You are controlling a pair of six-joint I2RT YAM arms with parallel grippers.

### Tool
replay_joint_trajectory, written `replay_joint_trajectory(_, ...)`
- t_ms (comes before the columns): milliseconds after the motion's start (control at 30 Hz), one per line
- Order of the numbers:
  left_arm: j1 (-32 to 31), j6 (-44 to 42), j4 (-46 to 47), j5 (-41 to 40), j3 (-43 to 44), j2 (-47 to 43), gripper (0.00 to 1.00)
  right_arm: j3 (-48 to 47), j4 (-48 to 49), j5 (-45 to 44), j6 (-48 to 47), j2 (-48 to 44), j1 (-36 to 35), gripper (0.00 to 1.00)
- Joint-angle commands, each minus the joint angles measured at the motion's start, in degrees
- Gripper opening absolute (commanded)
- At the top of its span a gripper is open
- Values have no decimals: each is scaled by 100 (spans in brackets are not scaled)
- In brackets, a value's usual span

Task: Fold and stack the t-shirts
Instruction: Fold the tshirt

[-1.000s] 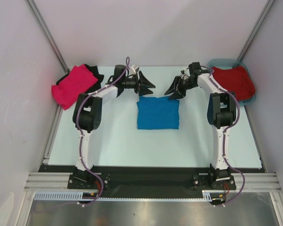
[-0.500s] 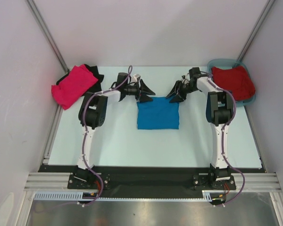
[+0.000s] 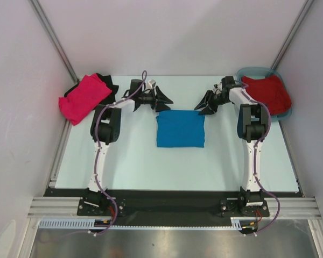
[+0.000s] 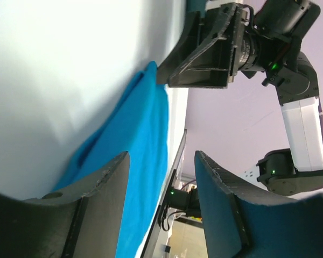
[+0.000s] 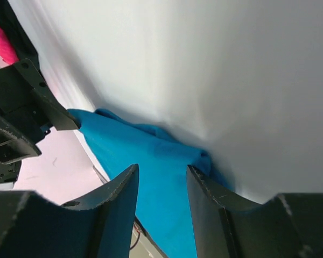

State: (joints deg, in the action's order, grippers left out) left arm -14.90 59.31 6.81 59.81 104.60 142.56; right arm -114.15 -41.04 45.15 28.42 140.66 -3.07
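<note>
A bright blue t-shirt (image 3: 180, 129) lies folded into a flat rectangle in the middle of the table. My left gripper (image 3: 164, 100) hovers just beyond its far left corner, open, with nothing between the fingers. My right gripper (image 3: 204, 104) stands open and empty at the far right corner. In the left wrist view the blue t-shirt (image 4: 135, 137) shows past my left gripper (image 4: 162, 157). In the right wrist view the blue cloth (image 5: 142, 153) lies under my right gripper (image 5: 161, 170). A hot pink t-shirt (image 3: 84, 98) rests on a black one (image 3: 106, 82) at the far left.
A teal tub (image 3: 257, 70) at the far right corner holds a dark red t-shirt (image 3: 266, 94). Walls close in the table on the left, back and right. Each wrist view shows the other gripper across the blue shirt.
The left gripper dipped towards the blue shirt's far left corner and then drew back a little. The right gripper shifted slightly right. Both stayed open and the shirt did not move.
</note>
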Motion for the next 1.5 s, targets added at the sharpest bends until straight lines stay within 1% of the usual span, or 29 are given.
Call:
replay_joint_trajectory(0,118,-341,-214,-66,132,140,57,-248,87,-252,-144,198,105,47)
replay_joint_trajectory(100,127,-446,-329,-101,131,132,57,-310,43,-287,-162,251,123,47)
replay_joint_trajectory(267,127,-525,-373,-145,262,-44,56,-336,113,-331,-127,76,131,47)
replay_joint_trajectory(367,136,-858,-802,-285,403,-27,56,-327,166,-340,-83,-152,140,47)
replay_joint_trajectory(400,145,-999,-1204,-364,525,-1,56,-327,157,-366,-83,-223,140,47)
replay_joint_trajectory(433,162,-1270,-1365,-495,553,-9,56,-327,166,-366,-91,-284,131,47)
replay_joint_trajectory(500,197,-1456,-1603,-549,597,-96,55,-354,131,-384,-118,-486,149,47)
replay_joint_trajectory(567,224,-1563,-1630,-628,614,-176,56,-354,105,-375,-127,-618,158,47)
replay_joint_trajectory(733,382,-1650,-1788,-769,1132,-141,55,-345,-264,-682,-389,-909,175,47)
replay_joint_trajectory(767,400,-1738,-1893,-830,1211,-141,54,-336,-334,-752,-434,-935,184,47)
replay_joint_trajectory(867,435,-2335,-2857,-1304,1449,-324,54,-319,-607,-1051,-627,-979,210,47)
replay_joint_trajectory(1000,452,-2634,-3264,-1674,1072,-729,55,-284,-984,-1367,-838,-970,210,47)
replay_joint_trajectory(1133,444,-3029,-3660,-2008,773,-1054,56,-108,-1073,-1579,-996,-988,202,47)
replay_joint_trajectory(1233,426,-3101,-3792,-2131,571,-1213,57,41,-1064,-1649,-1058,-1014,193,47)
replay_joint_trajectory(1333,417,-3083,-3608,-2201,71,-1432,57,182,-1047,-1720,-1076,-1023,166,47)
replay_joint_trajectory(1367,417,-3048,-3407,-2176,-96,-1511,57,208,-1029,-1720,-1076,-1032,149,47)
replay_joint_trajectory(1400,409,-2996,-3258,-2132,-480,-1573,57,304,-968,-1702,-1076,-1032,140,47)
replay_joint_trajectory(1433,408,-2847,-3108,-2079,-675,-1704,57,340,-933,-1685,-1076,-1032,140,47)
replay_joint_trajectory(1467,408,-2759,-2706,-1922,-1069,-1758,57,393,-880,-1641,-1058,-1032,131,47)
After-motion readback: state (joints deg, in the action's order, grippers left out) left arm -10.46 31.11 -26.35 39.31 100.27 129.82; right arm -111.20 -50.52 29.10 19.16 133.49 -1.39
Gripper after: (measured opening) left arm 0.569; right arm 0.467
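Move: The blue folded t-shirt's far-left corner lies about 6 cm left of the left hand, 2 cm nearer the base and some 4 cm lower; the shirt's middle is roughly 12 cm back and 6 cm right of that hand. From the right hand, the far-right corner is about 2 cm right, 1 cm back and 3 cm down, while the shirt's middle sits about 10 cm back and 10 cm left. The t-shirt's far edge is left by both half-open grippers as they spread apart. The left hand dips while easing left, then arcs forward and back past the far-left corner, about 9 cm left overall, its fingers tipping nearly 30 degrees further down. The right hand goes about 6 cm right, hopping up 5 cm and back down beside the far-right corner while drawing back slightly, fingers tipping down. ##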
